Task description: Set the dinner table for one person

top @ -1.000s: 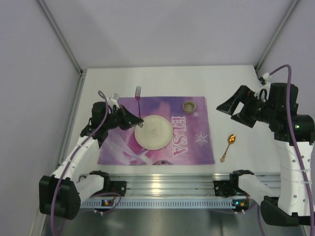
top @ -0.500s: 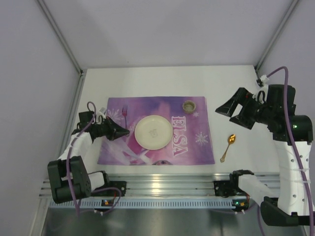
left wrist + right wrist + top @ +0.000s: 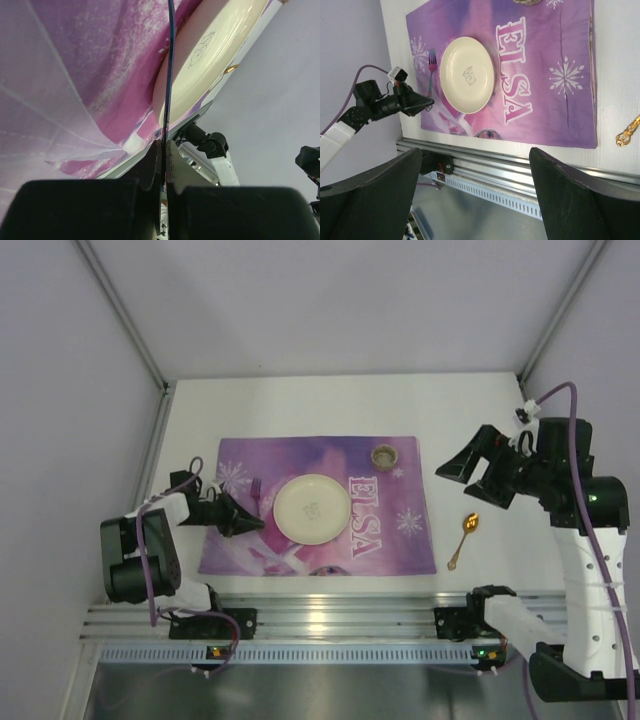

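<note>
The white dinner table (image 3: pixel 300 405) carries a purple ELSA placemat (image 3: pixel 385 490) with a cream plate (image 3: pixel 312 508) on it. My left gripper (image 3: pixel 250 523) is shut on the handle of a fork (image 3: pixel 257 490), which lies low along the mat just left of the plate, tines pointing away. In the left wrist view the fork (image 3: pixel 168 75) shows edge-on between the shut fingers (image 3: pixel 152 165), beside the plate (image 3: pixel 210 55). A gold spoon (image 3: pixel 465 535) lies on the table right of the mat. My right gripper (image 3: pixel 472 478) is open and empty, high above the spoon.
A small round cup (image 3: pixel 384 455) stands at the mat's far right corner. The ribbed metal rail (image 3: pixel 340 615) runs along the near edge. Grey walls enclose the table on three sides. The right wrist view shows the plate (image 3: pixel 467 74), fork (image 3: pixel 430 70) and spoon (image 3: pixel 627 134).
My left gripper has pulled back left and toward the near side, bringing the fork from beyond the mat's far edge down beside the plate. The right arm has barely moved.
</note>
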Controlling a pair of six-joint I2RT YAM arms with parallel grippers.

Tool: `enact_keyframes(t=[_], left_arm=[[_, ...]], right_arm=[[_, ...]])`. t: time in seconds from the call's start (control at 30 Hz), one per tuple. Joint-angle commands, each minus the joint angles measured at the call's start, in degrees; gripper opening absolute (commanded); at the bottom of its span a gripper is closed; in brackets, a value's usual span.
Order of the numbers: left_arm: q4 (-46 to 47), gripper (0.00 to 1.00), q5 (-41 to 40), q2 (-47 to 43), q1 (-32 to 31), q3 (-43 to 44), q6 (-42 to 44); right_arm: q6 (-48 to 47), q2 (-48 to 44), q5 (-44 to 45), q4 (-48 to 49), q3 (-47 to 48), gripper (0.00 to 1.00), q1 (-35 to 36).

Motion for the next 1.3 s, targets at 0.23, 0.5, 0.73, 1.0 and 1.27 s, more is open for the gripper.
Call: enact_keyframes(t=[0.23,0.5,0.73,1.0,1.27], left_arm=[[-15.87,0.2,-9.07,4.81,1.59,9.21,6.96],[-17.8,0.43,-12.08,4.2,4.14,8.42,6.79],[-20.71,0.46,-15.42,2.62,5.81,10.26,6.97],[-23.26,0.49,-17.35,-3.7,5.81,15.53,4.95],[-14.2,0.49,-16.77,-16.1,-2.69,16.59,-0.94]], right_arm=[[-0.51,-0.32,-0.56,2.15,-0.46,0.88,0.48],[-0.87,-0.14,-0.47,1.97,-0.28,0.88,0.57],[-1.22,0.03,-0.12,1.97,-0.28,0.88,1.01],[-2.54,1.78,4.88,-0.57,-3.17,0.9,1.71],[1.67,3.19,20.26,4.06,-20.04,0.91,1.37]])
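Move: The left gripper still holds the fork low on its handle; the fork's middle is about 4 cm ahead, 1 cm left and 2 cm below. From that hand, the plate's middle is some 4 cm ahead and 11 cm right. From the right gripper, the spoon lies roughly level fore and aft, 6 cm right and 27 cm below; the plate about 8 cm ahead and 28 cm left, the cup 18 cm ahead and 12 cm left. Open the left fingers to about half and let go of the fork's handle on the mat, easing the hand some 5 cm left and slightly down, away from the plate, then lift clear about 8 cm with a little forward. Hold the open right gripper still until late, then drop it quickly about 12 cm and 3 cm right towards the spoon, tipping its fingers more downward. ##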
